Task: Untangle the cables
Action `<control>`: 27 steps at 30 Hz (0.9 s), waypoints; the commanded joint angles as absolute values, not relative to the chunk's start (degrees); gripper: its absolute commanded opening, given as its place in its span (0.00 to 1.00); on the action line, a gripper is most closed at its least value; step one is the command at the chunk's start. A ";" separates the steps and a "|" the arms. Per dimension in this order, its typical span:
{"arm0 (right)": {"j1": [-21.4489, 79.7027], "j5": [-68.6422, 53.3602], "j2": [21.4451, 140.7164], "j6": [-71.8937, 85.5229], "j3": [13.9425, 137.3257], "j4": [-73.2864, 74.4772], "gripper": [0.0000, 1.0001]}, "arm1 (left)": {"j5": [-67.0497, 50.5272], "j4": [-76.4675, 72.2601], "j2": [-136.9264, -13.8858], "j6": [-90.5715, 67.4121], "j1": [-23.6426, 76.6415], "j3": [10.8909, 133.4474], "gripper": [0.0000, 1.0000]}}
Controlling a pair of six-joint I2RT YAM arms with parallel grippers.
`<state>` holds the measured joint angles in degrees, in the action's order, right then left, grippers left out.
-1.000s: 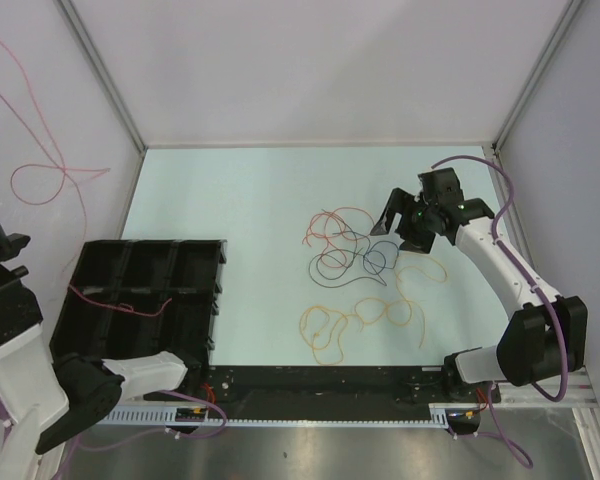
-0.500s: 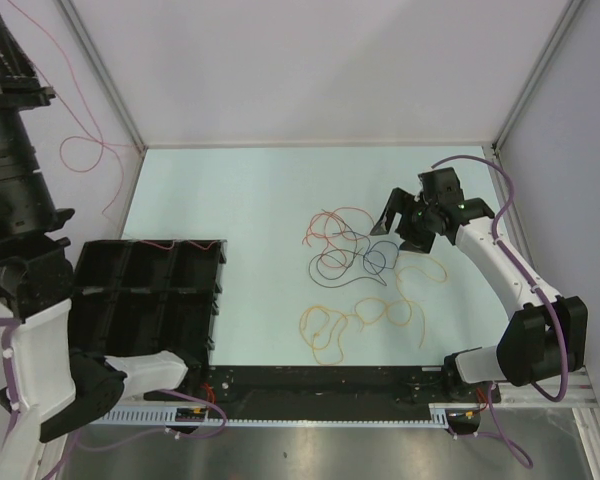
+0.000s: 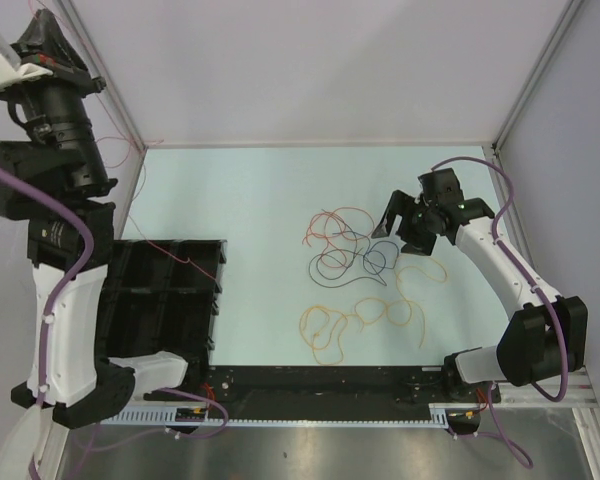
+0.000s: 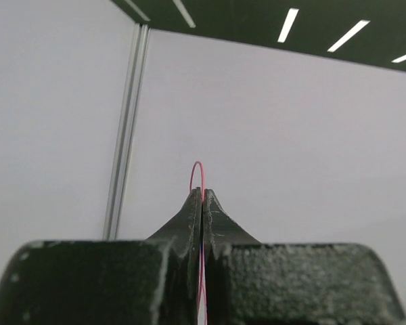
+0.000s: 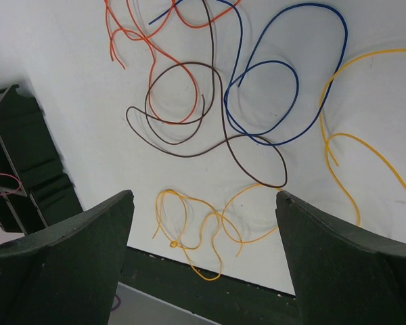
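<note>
The cables lie in a loose tangle mid-table: a red-orange one [image 3: 330, 222], a dark one [image 3: 332, 268], a blue one [image 3: 378, 262] and a yellow-orange one [image 3: 365, 315]. In the right wrist view they show as red-orange [image 5: 122, 34], brown [image 5: 216, 115], blue [image 5: 284, 74] and yellow [image 5: 189, 223] loops. My right gripper [image 3: 395, 225] [image 5: 203, 196] hovers open above the tangle's right side, holding nothing. My left gripper [image 3: 42, 25] [image 4: 202, 193] is raised high at the far left, shut on a thin red cable [image 4: 197, 169] that trails down [image 3: 187, 263] to the tray.
A black compartment tray [image 3: 170, 245] sits at the table's left front, below the raised left arm. White enclosure walls with metal posts [image 3: 100, 70] close in the back and sides. A black rail [image 3: 320, 385] runs along the near edge.
My left arm has swung down and to the right into view, carrying the red cable, which now hangs from lower towards the tray. The right arm and the tangle have not moved.
</note>
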<state>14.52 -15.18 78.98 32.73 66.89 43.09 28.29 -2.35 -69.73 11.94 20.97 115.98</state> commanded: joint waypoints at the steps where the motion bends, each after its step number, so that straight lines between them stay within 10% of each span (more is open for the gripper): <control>1: 14.68 -14.06 78.66 31.99 69.26 44.47 0.90 | 27.60 -2.55 -67.85 6.77 16.88 111.38 0.00; 27: 17.05 -14.94 83.05 34.19 69.26 42.72 0.90 | 34.02 27.66 -52.21 -21.17 13.80 80.34 0.00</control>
<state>16.19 -14.48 82.21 33.01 66.89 43.88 35.57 19.25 -53.95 -12.80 14.06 81.62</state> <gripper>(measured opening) 0.901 0.007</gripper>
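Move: My left hand, gripping the red cable, is high over the table. The black bin's middle lies about 16 cm to its left, roughly level with it fore and aft, and some 70 cm below. Down on the table, the tangle of remaining cables is about 19 cm ahead and 38 cm to the right; the yellow loops are about 7 cm back and 32 cm right. From my right hand the bin is some 62 cm left, 5 cm back and 14 cm lower. I lower my left hand towards the bin, sinking about 23 cm and gathering speed, with an early swing of some 5 cm forward that eases slightly back at the end. On the way the wrist tips the upward-slanting fingers down by roughly 30 degrees, nearly to level, and they stay shut on the red cable. ##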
